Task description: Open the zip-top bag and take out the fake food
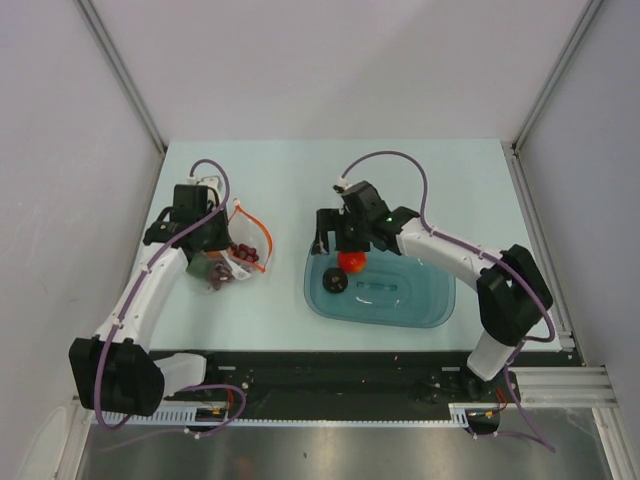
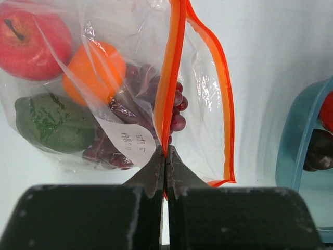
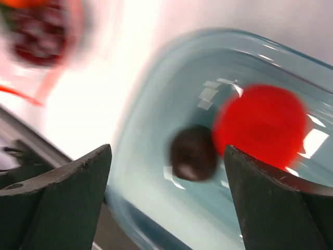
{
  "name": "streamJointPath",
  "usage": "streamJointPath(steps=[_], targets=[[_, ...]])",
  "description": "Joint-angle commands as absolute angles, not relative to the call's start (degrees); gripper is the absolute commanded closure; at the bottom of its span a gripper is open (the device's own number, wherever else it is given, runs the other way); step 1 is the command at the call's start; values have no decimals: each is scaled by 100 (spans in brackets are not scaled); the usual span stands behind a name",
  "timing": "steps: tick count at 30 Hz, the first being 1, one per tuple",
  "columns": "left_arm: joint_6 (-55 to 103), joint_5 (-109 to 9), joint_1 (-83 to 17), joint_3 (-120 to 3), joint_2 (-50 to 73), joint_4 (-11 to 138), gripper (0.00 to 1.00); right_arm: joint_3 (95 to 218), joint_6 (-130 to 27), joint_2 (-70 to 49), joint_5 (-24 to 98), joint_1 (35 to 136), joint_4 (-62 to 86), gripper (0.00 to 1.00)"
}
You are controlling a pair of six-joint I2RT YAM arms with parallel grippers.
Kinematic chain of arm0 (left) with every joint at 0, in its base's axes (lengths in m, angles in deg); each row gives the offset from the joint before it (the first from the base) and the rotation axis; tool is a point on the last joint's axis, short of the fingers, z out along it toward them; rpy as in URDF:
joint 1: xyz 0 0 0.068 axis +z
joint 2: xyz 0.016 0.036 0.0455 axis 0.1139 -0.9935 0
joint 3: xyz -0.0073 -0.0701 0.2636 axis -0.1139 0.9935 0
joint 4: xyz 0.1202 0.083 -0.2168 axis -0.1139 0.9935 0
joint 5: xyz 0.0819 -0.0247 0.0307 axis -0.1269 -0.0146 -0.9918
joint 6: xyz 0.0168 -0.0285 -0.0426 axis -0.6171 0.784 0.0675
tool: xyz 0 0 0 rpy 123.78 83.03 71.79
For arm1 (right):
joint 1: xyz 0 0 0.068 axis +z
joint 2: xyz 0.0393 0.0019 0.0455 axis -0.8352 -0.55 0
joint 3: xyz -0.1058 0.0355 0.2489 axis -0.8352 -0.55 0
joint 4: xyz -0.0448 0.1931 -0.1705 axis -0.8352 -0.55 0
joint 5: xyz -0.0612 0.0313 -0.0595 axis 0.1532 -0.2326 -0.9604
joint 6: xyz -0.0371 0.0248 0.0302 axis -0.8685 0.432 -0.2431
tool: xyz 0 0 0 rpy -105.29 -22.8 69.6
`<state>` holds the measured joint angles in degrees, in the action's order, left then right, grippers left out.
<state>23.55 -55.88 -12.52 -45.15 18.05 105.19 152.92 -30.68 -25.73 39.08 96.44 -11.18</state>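
Note:
The clear zip-top bag (image 2: 130, 88) lies on the table at the left (image 1: 243, 252), its orange-red zip strip (image 2: 171, 78) parted at the mouth. Inside it are a red apple (image 2: 31, 44), an orange (image 2: 93, 73), a green fruit (image 2: 52, 122) and dark-red grapes (image 2: 156, 94). My left gripper (image 2: 165, 151) is shut on one side of the zip strip. My right gripper (image 3: 167, 156) is open and empty above the teal tub (image 1: 380, 290). A red round fruit (image 3: 260, 125) and a dark fruit (image 3: 193, 152) lie in the tub.
The teal tub's edge (image 2: 296, 135) shows at the right of the left wrist view. A black rail (image 1: 330, 375) runs along the table's near edge. Grey walls close in the back and both sides.

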Motion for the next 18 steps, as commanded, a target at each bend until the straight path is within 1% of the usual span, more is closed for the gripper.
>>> streamJointPath(steps=[1,3,5,7,8,10,11,14,15,16,18], targets=[[2329,-5426,-1217,-4444,2025,10332,100,16019,-2326,-2997,4210,9978,185,11],[2294,-5469,-1217,-4435,2042,10340,100,16398,-2097,-3461,4273,10101,249,15],[2277,-5504,-1217,-4418,2060,10349,100,17152,-2105,-3770,4247,10242,153,16],[2268,-5522,-1217,-4400,2069,10367,100,17820,-2192,-4385,4202,10417,-207,16],[2268,-5514,-1217,-4383,2095,10358,100,18432,-2219,-4631,4255,10479,-278,16],[2276,-5496,-1217,-4365,2122,10358,100,19104,-2184,-5308,4369,10619,-594,20],[2285,-5496,-1217,-4365,2130,10376,99,19681,-2158,-5502,4413,10655,-691,21],[2294,-5487,-1217,-4374,2183,10384,100,20265,-2061,-6091,4492,10813,-964,32],[2303,-5496,-1217,-4382,2183,10385,100,20423,-2044,-6179,4475,10857,-1008,34],[2303,-5487,-1217,-4391,2192,10402,100,20425,-2026,-6259,4449,10884,-1008,35],[2294,-5505,-1217,-4400,2201,10402,100,20259,-1974,-6277,4405,10963,-947,45]])
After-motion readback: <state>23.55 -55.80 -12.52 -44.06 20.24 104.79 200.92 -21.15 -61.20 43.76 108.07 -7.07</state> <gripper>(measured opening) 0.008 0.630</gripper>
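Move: The grapes in the bag lie roughly 26 cm to the left of my empty right hand, about level with it front to back and some 8 cm lower. The orange-edged bag mouth is nearer, about 20 cm left, 2 cm ahead and 2 cm down. In the bin, the red fruit sits 5 cm right, 4 cm back and 10 cm below. From my left hand, pinching the bag's edge, the grapes are about 3 cm right, level, and 8 cm below. I swing my right hand fast from over the bin to the bag's open mouth, about 22 cm left, arcing slightly forward and up, then starting to dip by the end. My wrist rolls some 20 degrees so the fingers aim more leftward into the bag, and they narrow from wide open to a bit over half. My left hand keeps its pinch on the bag's edge, nearly still. ##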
